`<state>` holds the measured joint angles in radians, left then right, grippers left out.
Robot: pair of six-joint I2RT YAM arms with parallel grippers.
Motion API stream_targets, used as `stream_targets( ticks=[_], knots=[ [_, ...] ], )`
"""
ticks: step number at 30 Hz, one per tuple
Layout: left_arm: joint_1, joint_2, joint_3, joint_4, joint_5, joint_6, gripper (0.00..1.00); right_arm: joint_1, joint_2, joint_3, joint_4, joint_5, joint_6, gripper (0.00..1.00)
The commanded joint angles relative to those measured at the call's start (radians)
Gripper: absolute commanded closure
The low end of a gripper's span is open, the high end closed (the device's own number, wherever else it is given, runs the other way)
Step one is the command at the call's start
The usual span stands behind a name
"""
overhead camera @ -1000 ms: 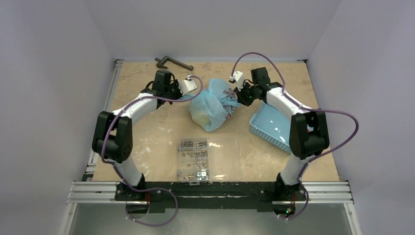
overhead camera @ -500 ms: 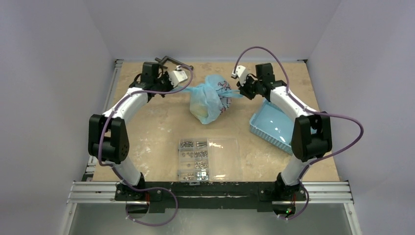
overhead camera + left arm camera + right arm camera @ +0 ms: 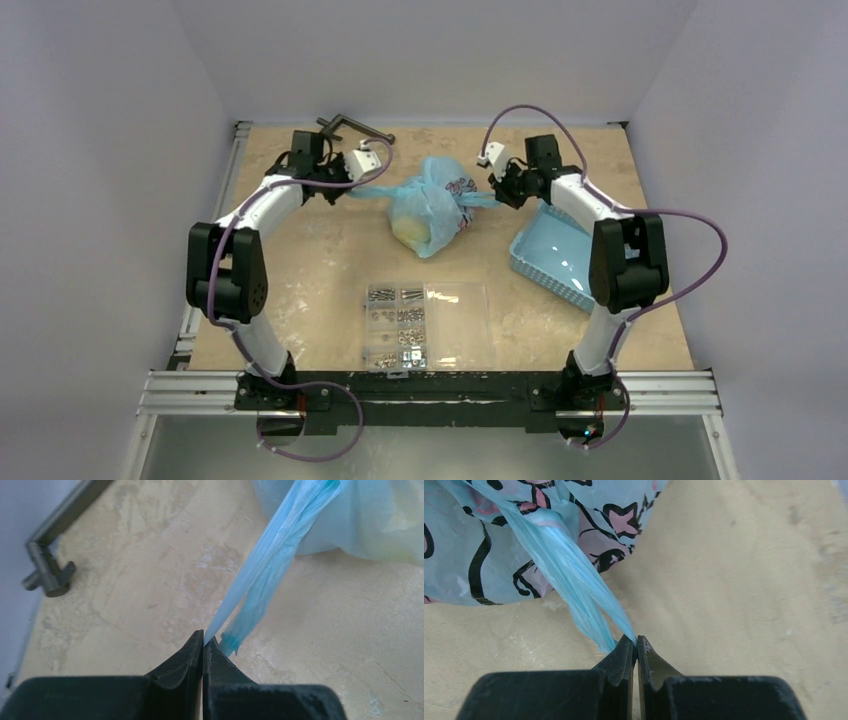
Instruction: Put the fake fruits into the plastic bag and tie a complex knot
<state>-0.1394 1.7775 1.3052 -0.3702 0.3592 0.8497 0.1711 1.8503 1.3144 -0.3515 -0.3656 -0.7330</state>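
The light-blue plastic bag [image 3: 432, 208] with its pink and black print [image 3: 616, 522] sits at the middle back of the table. Something pale yellow shows through its skin [image 3: 413, 229]; the fake fruits cannot be told apart inside. My left gripper [image 3: 347, 191] [image 3: 203, 637] is shut on a stretched blue handle strand [image 3: 280, 550] running left from the bag. My right gripper [image 3: 500, 196] [image 3: 635, 642] is shut on the other handle strand [image 3: 569, 575], which runs right. Both strands meet in bunched plastic on top of the bag [image 3: 433, 183]; the knot's form is unclear.
A rigid blue slotted basket [image 3: 553, 257] lies at the right beside my right arm. A clear compartment box of screws [image 3: 412, 325] sits near the front centre. A dark metal L-shaped bar [image 3: 350, 126] [image 3: 50, 572] lies at the back left, behind my left wrist.
Both grippers have moved outward from the bag, left going left and right going right, and the handle strands are pulled taut. The bag has drawn tighter and shifted slightly.
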Motion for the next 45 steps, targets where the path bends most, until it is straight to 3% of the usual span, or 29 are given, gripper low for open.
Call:
stream_targets(
  ticks=[1,11,14,17,20,31,38,39,43,45],
  knots=[
    [0.219,-0.100,0.098,-0.039,-0.389,0.084,1.00,-0.212,-0.068,0.113,-0.197,0.381,-0.092,1.00],
    [0.256,-0.057,-0.076,0.021,-0.424,0.119,1.00,-0.219,-0.028,-0.090,-0.092,0.419,-0.107,1.00],
    [0.251,-0.083,-0.020,-0.040,-0.367,0.034,1.00,-0.215,-0.029,-0.012,-0.161,0.406,-0.098,1.00],
    [0.246,-0.085,0.117,-0.146,-0.287,-0.069,1.00,-0.211,-0.007,0.169,-0.248,0.338,-0.044,1.00],
    [0.260,-0.073,0.206,-0.190,-0.271,-0.094,1.00,-0.224,-0.003,0.273,-0.298,0.302,-0.037,1.00],
    [0.305,-0.084,0.015,-0.150,-0.262,-0.029,1.00,-0.203,-0.073,-0.040,-0.218,0.340,-0.063,1.00],
    [0.264,-0.108,0.038,-0.231,-0.114,-0.072,1.00,-0.189,-0.041,0.151,-0.356,0.142,0.013,1.00],
    [0.251,-0.102,0.045,-0.243,-0.110,-0.080,1.00,-0.185,-0.025,0.204,-0.393,0.094,0.024,0.95],
    [0.199,-0.072,0.056,-0.243,-0.090,-0.113,1.00,-0.141,0.027,0.355,-0.458,-0.106,0.096,0.55],
    [0.168,-0.047,0.072,-0.240,-0.084,-0.126,1.00,-0.093,0.044,0.397,-0.454,-0.179,0.107,0.44]
  ],
)
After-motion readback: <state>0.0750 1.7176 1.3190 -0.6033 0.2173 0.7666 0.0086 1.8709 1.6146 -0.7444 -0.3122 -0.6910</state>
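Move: The plastic bag sits between the hands with both handles pinched and stretched taut: its middle is about 21 cm right of the left hand, 4 cm back and 5 cm lower, and about 17 cm left of the right hand, 2 cm back and 3 cm lower. The black bar lies 15 cm ahead of the left hand, 2 cm to its right. The basket lies about 21 cm right of the right hand and 14 cm back. Still pinching the taut handles, both hands heave up and down together twice, about 5 then 8 cm, then swing sharply apart and down, the left some 19 cm left, the right some 17 cm right. The left eases partly back rightward, keeping its handle; the right, now free of its own, comes back left, rises about 8 cm and opens roughly halfway. ##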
